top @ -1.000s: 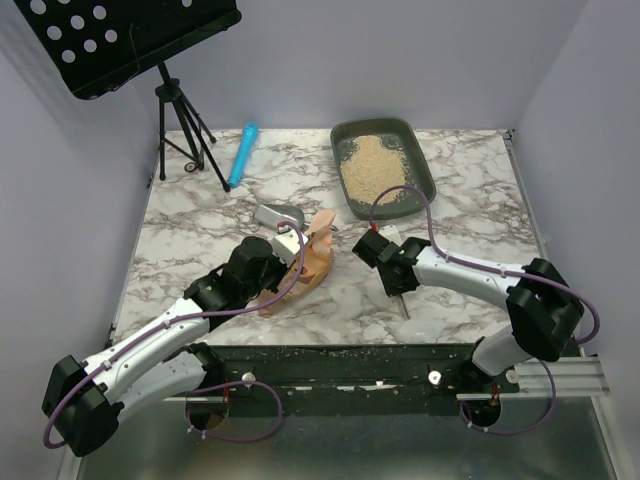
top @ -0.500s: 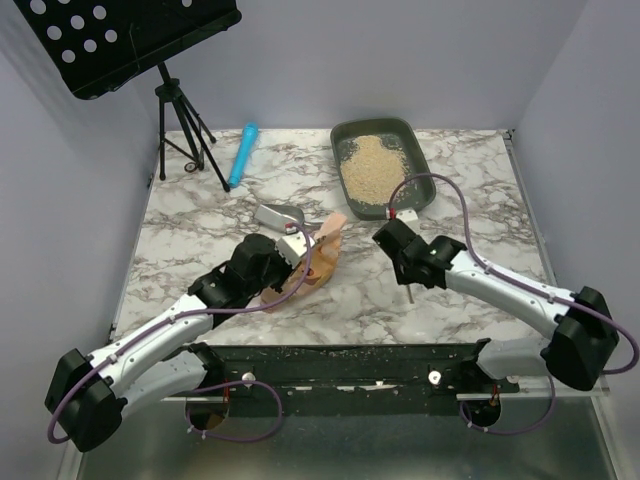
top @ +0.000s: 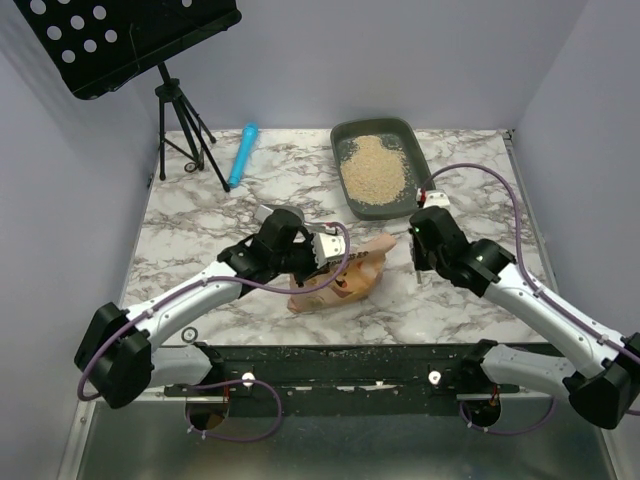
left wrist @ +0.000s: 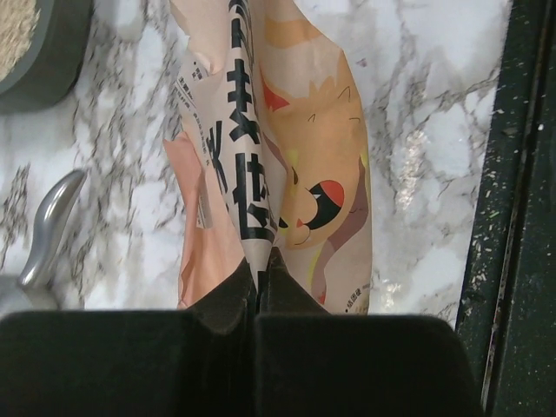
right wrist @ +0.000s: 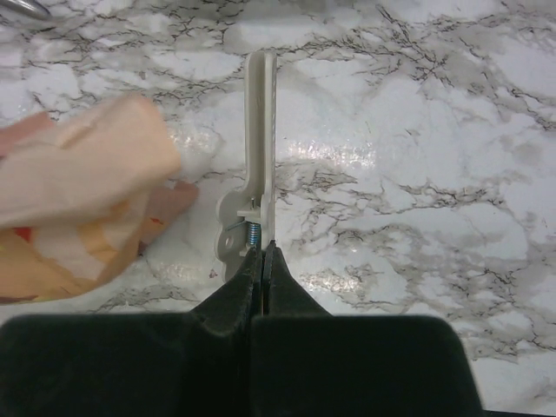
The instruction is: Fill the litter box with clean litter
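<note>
The dark grey-green litter box (top: 420, 160) stands at the back of the marble table, with a pile of pale beige clean litter (top: 372, 170) inside it. An orange-pink printed bag (top: 345, 278) lies in the middle of the table, its end toward the right. My left gripper (top: 325, 250) is shut on the bag's edge (left wrist: 287, 174); its tips (left wrist: 262, 256) pinch the fold. My right gripper (top: 413, 252), just right of the bag, is shut on a beige plastic clip (right wrist: 259, 148) that sticks out ahead of its tips (right wrist: 261, 248).
A silver scoop (top: 278, 215) lies just behind the left gripper, its handle (left wrist: 52, 230) beside the bag. A blue tube (top: 243, 155) lies at the back left next to a black music stand tripod (top: 185, 140). Purple walls close in both sides.
My left gripper has swung right with the bag, which now lies lower and stretched toward the right. My right gripper has moved right and back with the clip.
</note>
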Robot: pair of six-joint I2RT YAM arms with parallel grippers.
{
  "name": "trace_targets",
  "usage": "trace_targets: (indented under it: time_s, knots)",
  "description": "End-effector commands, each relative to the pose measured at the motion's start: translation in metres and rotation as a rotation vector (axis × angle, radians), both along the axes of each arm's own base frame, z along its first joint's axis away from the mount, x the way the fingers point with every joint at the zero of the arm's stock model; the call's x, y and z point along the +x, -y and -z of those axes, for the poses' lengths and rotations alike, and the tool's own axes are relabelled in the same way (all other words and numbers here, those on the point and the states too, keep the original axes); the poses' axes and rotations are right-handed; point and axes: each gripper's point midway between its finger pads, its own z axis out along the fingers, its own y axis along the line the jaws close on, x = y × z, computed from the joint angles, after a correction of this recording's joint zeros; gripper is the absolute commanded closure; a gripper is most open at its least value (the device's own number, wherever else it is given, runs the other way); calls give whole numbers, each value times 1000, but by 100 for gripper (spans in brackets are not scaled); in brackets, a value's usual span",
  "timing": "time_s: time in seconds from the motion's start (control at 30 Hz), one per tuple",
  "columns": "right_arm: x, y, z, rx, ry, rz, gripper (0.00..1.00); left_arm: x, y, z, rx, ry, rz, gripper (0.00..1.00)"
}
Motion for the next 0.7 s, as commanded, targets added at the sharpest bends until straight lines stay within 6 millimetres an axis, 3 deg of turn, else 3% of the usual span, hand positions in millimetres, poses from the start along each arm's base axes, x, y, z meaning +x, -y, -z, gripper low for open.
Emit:
trace_targets:
  time_s: [0.0,0.3,0.4,0.47,0.57,0.67]
  knots:
    - [1,-3,-34,77,88,-47,100,1,51,-67,-232,198,250,100]
    - [-4,-17,-53,164,124,-118,100,22,57,-67,-178,287,260,100]
    - [-5,-20,-54,177,123,-135,100,24,55,-67,-174,304,244,93]
    - [-5,-22,-57,192,137,-148,100,27,51,-67,-156,302,220,83]
    - [-5,-25,-64,208,157,-172,100,25,47,-64,-135,268,195,52]
    - [-5,-28,-71,213,162,-191,100,19,42,-63,-127,243,198,30]
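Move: Below and to the right of the left hand, which grips the folded bag mouth, lies the litter bag's body, its middle about 3 cm back, 4 cm right and 6 cm down; the scoop is some 12 cm ahead and 8 cm left of that hand. From the right hand, already holding the sealing clip, the bag's free end is about 8 cm left, 3 cm ahead and 5 cm lower, and the litter box roughly 19 cm ahead and 9 cm left, 13 cm down. Carrying the pinched bag mouth some 3 cm to the right towards the clip, the left hand turns about 10 degrees clockwise and eases forward, then spreads its fingers, lets go of the fold and starts to rise. The right hand keeps the clip gripped, lifts about 4.5 cm, and late on drifts 2 cm left towards the bag's free end, turning slightly counter-clockwise. ##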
